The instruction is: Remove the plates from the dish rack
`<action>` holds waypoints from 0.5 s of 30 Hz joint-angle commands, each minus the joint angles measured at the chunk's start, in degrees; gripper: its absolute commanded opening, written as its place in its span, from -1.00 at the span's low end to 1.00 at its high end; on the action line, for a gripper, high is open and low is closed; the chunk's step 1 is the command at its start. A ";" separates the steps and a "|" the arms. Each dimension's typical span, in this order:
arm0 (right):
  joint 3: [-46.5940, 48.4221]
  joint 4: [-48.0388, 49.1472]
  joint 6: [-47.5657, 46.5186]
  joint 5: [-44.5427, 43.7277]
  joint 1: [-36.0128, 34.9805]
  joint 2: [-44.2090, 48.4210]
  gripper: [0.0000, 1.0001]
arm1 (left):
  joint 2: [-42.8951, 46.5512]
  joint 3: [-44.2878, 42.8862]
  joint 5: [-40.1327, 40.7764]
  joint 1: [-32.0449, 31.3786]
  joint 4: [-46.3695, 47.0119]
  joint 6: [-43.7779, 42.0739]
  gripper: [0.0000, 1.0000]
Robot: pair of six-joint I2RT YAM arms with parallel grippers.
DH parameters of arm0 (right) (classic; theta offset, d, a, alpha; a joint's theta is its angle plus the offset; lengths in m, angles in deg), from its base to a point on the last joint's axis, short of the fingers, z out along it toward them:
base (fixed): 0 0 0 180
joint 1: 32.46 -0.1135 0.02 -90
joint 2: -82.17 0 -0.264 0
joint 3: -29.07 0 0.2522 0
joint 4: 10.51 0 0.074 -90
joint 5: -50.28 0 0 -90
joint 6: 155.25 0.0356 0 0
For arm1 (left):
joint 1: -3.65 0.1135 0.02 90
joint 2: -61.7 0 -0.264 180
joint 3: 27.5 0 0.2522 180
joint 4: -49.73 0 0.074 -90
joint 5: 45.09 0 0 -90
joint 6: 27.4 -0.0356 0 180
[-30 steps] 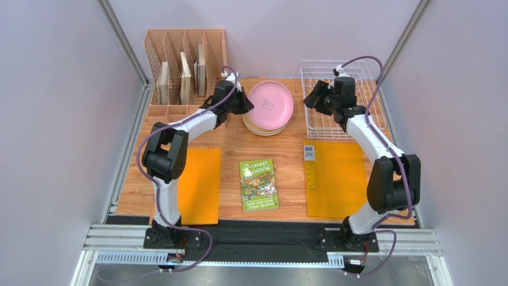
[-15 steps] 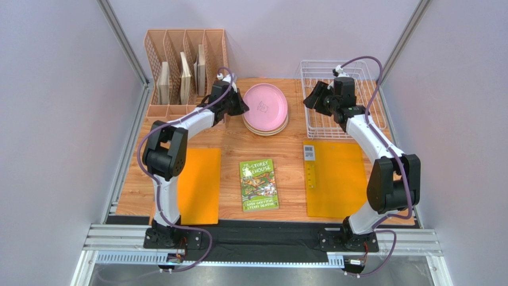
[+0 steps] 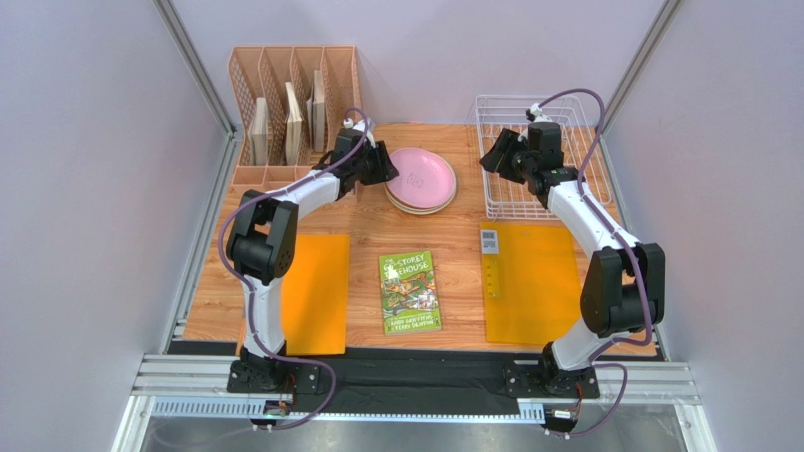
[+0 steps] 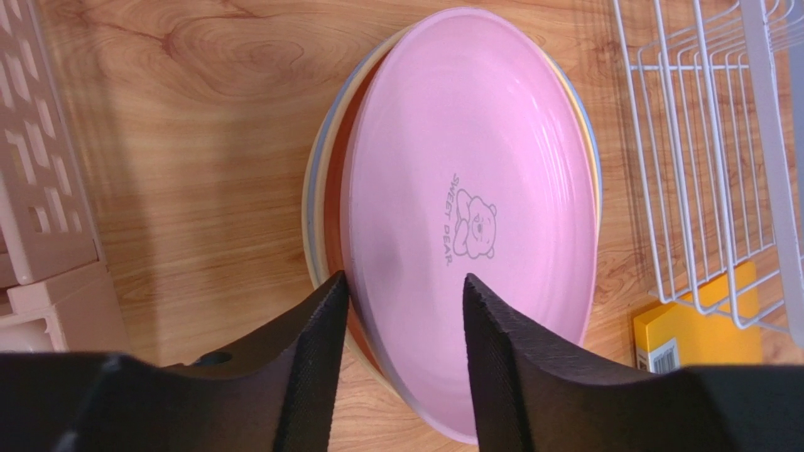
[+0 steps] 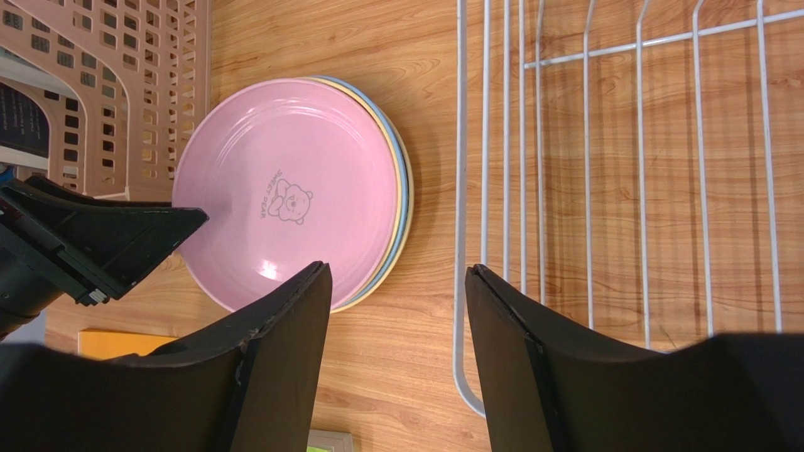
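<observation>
The pink plate with a bear mark lies on top of a stack of cream and light blue plates on the wooden table, left of the dish rack. It also shows in the left wrist view and the right wrist view. My left gripper is open, with its jaws on either side of the pink plate's near-left rim. My right gripper is open and empty above the table by the left edge of the white wire dish rack. No plates show in the rack.
A pinkish-tan slotted organizer with boards stands at the back left, close behind my left arm. A green book lies at centre front between two orange mats. A yellow ruler and a small card lie on the right mat's edge.
The pink plate has gone from raised and tilted in my left gripper down to lying flat on the stack. The right arm has not moved.
</observation>
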 commanded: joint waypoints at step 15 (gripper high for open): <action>-0.83 -0.12 -5.78 -8.97 -0.08 6.74 0.20 | 14.51 3.19 1.81 -0.04 -1.64 -10.96 0.60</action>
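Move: The pink plate's middle is about 7 cm to the left hand's right, 1 cm ahead and 2 cm below, with its near-left rim still between the parting fingers. Beneath it, the stacked plates centre 4 cm below the hand. The magazine rack is some 22 cm to that hand's left and 5 cm ahead. The pink plate lies roughly 17 cm left of the right hand, 5 cm ahead and 10 cm lower; the dish rack's middle is some 13 cm to that hand's right, 4 cm ahead and 10 cm below. Up and to its left, slowly and then faster, the left hand backs off the pink plate's rim, about 4 cm in all, its fingers going on from half open to wide and the rim coming free of them; the wrist tips up slightly. The right hand, empty and open, drifts about 2 cm right over the dish rack, away from the plates, rolling slightly. ##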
